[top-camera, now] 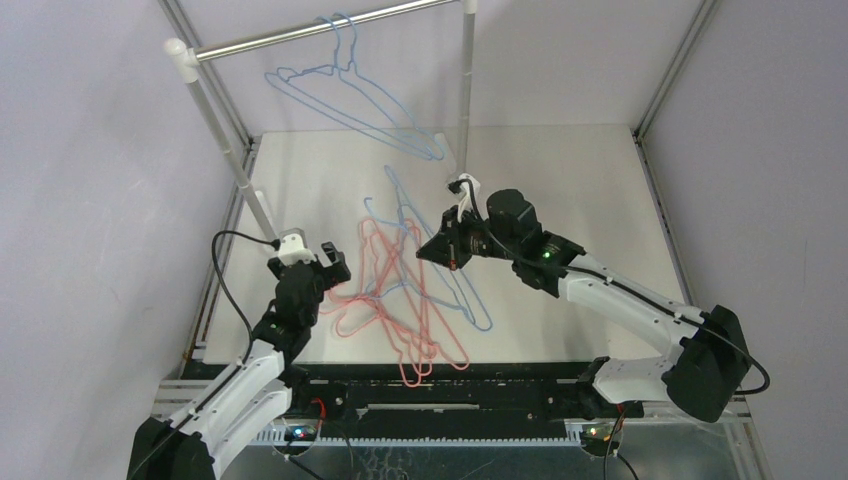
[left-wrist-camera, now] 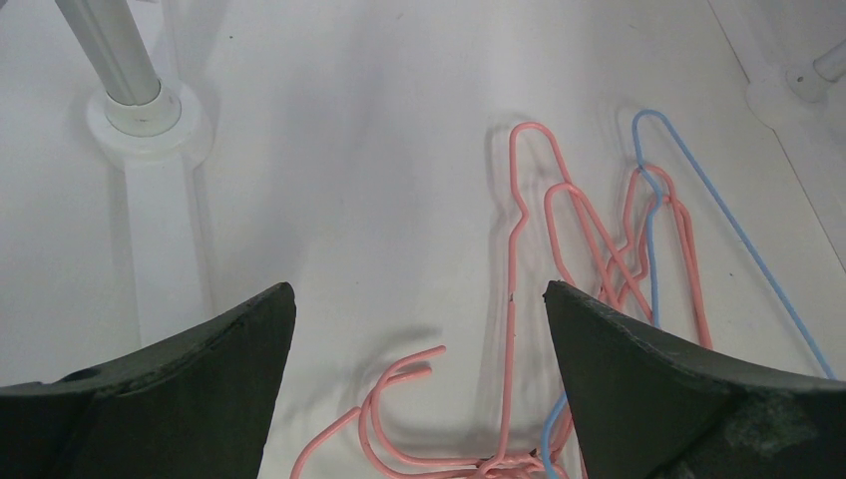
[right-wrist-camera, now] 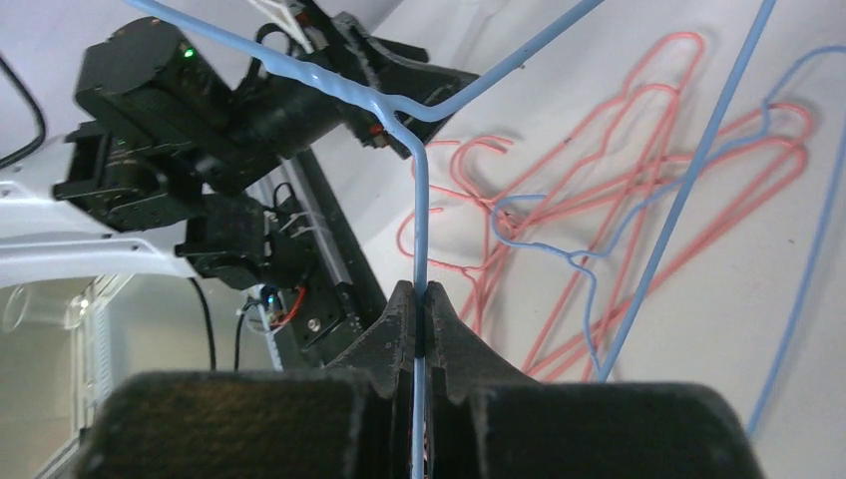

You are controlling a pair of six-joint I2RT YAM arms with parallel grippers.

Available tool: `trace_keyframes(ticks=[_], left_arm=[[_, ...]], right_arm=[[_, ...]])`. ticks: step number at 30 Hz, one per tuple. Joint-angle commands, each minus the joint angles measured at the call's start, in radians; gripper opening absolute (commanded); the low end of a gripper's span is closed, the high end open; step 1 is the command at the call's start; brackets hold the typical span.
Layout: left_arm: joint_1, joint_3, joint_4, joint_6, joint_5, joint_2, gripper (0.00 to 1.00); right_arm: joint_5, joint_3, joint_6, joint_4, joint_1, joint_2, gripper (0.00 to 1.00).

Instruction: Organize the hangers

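Note:
Two light blue hangers [top-camera: 380,100] hang by their hooks on the silver rail [top-camera: 300,35]. A tangled pile of pink-red hangers [top-camera: 400,330] and blue ones lies on the white table. Over the pile, my right gripper [top-camera: 445,250] is shut on the thin wire of a blue hanger [right-wrist-camera: 419,200], which runs straight up from between the jaws [right-wrist-camera: 420,299] to its twisted neck. My left gripper [top-camera: 318,262] hovers open at the pile's left edge. In the left wrist view, pink hooks [left-wrist-camera: 399,399] lie between its wide-spread fingers [left-wrist-camera: 419,299], untouched, with a blue hanger [left-wrist-camera: 738,230] to the right.
The rail stands on two posts, the left post [top-camera: 225,140] slanting down to a white base [left-wrist-camera: 140,110] close to my left gripper, and the right post [top-camera: 466,90] just behind my right gripper. Grey walls enclose the table on three sides.

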Motion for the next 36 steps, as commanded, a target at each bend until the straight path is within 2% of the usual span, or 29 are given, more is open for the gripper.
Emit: trace_keyframes(ticks=[1, 7, 12, 22, 30, 36], left_arm=[[-0.003, -0.006, 0.045, -0.002, 0.002, -0.01, 0.99], [-0.002, -0.008, 0.042, -0.002, 0.002, -0.02, 1.0], [-0.003, -0.007, 0.039, -0.001, 0.0, -0.028, 1.0], [-0.004, -0.006, 0.028, 0.0, 0.001, -0.049, 0.99], [-0.003, -0.007, 0.029, -0.001, 0.003, -0.055, 0.99], [-0.004, -0.006, 0.028, -0.002, 0.006, -0.055, 1.0]], right_arm=[[-0.159, 0.084, 0.034, 0.018, 0.01, 0.019, 0.04], [-0.238, 0.221, 0.042, 0.007, 0.034, 0.08, 0.04], [-0.274, 0.405, 0.031, 0.006, 0.061, 0.166, 0.05], [-0.389, 0.706, 0.125, 0.126, 0.049, 0.438, 0.04], [-0.36, 0.829, 0.184, 0.263, 0.028, 0.514, 0.04], [-0.311, 0.954, 0.187, 0.279, 0.019, 0.57, 0.05]])
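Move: My right hand already holds a blue hanger by its shoulder. The middle of the rail stands about 26 cm ahead, 13 cm to the left and 30 cm above; two blue hangers hang from it, their middles level with it but some 12 cm lower. The pink hangers lie about 23 cm below me, 2 cm ahead and 5 cm left. From my idle left hand the rail's middle is about 20 cm ahead, 7 cm right and 43 cm up. I keep the blue hanger pinched in my right hand and carry it up and left towards the rail, about 17 cm higher and 14 cm over. I swing back a couple of centimetres first, then forward again; the climb dips slightly before resuming. On the way my wrist turns roughly 20 degrees counter-clockwise and brings the fingertips up to nearly level. ##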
